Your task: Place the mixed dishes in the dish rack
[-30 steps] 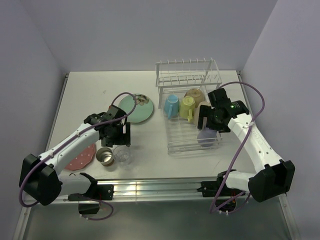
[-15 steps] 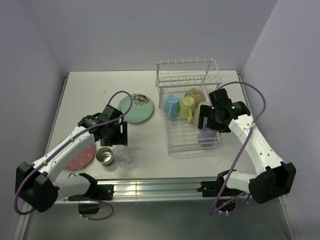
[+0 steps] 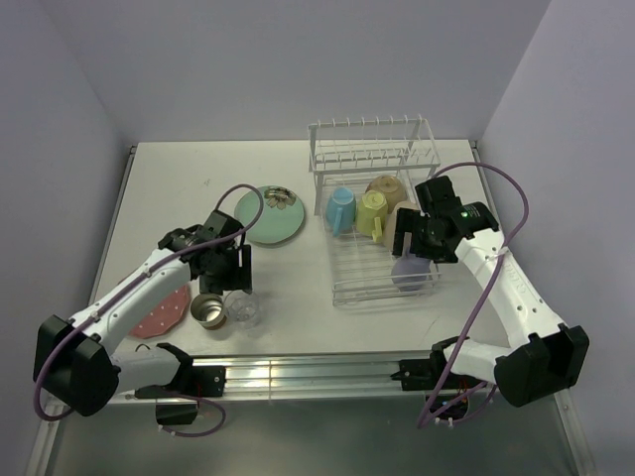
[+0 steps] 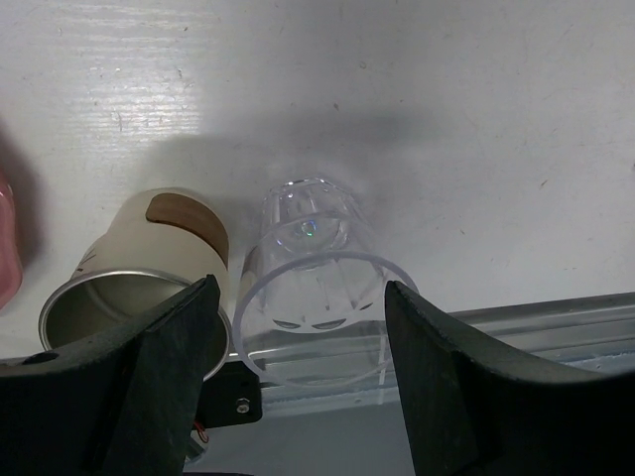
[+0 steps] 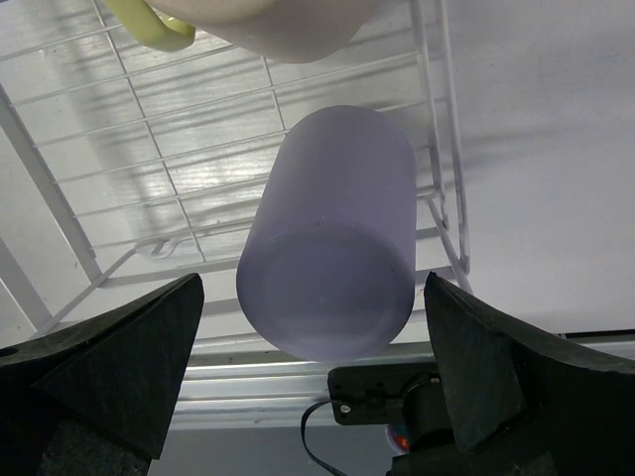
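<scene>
The clear glass [image 4: 316, 288] stands upright near the table's front edge, next to the small steel cup [image 4: 139, 288]. My left gripper [image 4: 303, 342] is open just above the glass, one finger [image 4: 466, 367] on each side of its rim and not touching. In the top view the left gripper [image 3: 230, 268] hovers over the glass [image 3: 242, 308] and steel cup [image 3: 208, 310]. My right gripper [image 5: 317, 337] is open and empty over the lavender cup [image 5: 332, 248], which rests upside down in the dish rack [image 3: 369, 149]. The blue [image 3: 340, 209], yellow [image 3: 372, 212] and tan [image 3: 385, 188] cups and the white bowl [image 3: 402, 220] sit in the rack.
The mint-green plate [image 3: 270, 215] lies on the table left of the rack. The pink dotted plate [image 3: 162, 312] lies left of the steel cup, partly under my left arm. The metal rail [image 3: 317, 375] runs along the table's front edge close in front of the glass.
My left gripper moved slightly to the left and stayed over the clear glass. The right arm has barely moved.
</scene>
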Motion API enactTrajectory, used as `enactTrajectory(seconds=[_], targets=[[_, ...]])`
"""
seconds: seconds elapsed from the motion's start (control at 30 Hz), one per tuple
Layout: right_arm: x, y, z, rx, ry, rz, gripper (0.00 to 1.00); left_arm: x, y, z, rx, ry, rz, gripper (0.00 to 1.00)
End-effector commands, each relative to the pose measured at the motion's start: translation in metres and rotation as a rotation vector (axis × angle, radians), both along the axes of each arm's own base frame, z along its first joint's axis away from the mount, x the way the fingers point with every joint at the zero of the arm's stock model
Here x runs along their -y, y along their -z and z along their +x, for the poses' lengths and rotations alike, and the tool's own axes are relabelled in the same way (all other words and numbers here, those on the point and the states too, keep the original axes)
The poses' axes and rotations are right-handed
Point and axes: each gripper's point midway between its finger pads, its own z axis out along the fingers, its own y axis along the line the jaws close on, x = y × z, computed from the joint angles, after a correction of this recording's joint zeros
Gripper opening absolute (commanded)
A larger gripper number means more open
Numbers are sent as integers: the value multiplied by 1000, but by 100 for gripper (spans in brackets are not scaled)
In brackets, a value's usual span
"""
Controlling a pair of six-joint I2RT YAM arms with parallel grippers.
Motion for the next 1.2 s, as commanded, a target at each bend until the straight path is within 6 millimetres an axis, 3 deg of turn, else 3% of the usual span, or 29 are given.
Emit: enactTrajectory(seconds=[0.0, 0.3, 0.4, 0.63, 0.7, 0.73, 0.8, 0.93, 1.03, 1.13, 1.17], targets=[[1, -8, 4, 58, -1, 9, 100, 0, 7, -2, -26, 13, 4, 73], [0, -9, 5, 62, -8, 14, 100, 3, 23, -7, -102, 13, 16, 69], [-1, -10, 5, 62, -12, 20, 100, 5, 28, -8, -123, 19, 16, 62], [-5, -21, 4, 77, -17, 43, 100, 12, 33, 0, -139, 28, 10, 41], [-6, -31, 5, 100, -17, 54, 100, 15, 30, 5, -132, 28, 10, 32], [-6, -33, 3, 95, -21, 58, 100, 14, 28, 8, -124, 25, 17, 19], [-8, -48, 5, 129, -27, 71, 100, 17, 18, 17, -95, 18, 13, 1], [-14, -75, 1, 154, -57, 110, 100, 30, -18, 30, -24, 15, -57, 0], [-36, -93, -4, 142, -130, 220, 100, 55, -64, 36, 51, 41, -220, 0], [-78, -109, -17, 113, -261, 448, 100, 84, -114, 34, 112, 97, -424, 0], [-100, -117, -30, 78, -333, 582, 100, 97, -136, 30, 124, 123, -530, 0]])
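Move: Below the left hand, the clear glass has its middle about 3 cm to the right, 2 cm back and 6 cm down. The steel cup stands some 9 cm to the left of the glass and level with it; the red plate lies roughly 19 cm left of the hand. From the right hand, the glass is about 38 cm left, 9 cm back and 12 cm down; the purple mug is almost straight below, with the yellow mug 18 cm ahead and 9 cm left. Sinking about 4 cm onto the glass, the left hand closes on its left wall, one finger inside and one outside, then lifts about 10 cm while swinging forward and right, away from the steel cup, its lower side rolling out to the right. The right hand, still open, waits over the purple mug, then rises and swings left towards the glass, rolling its left side up. ##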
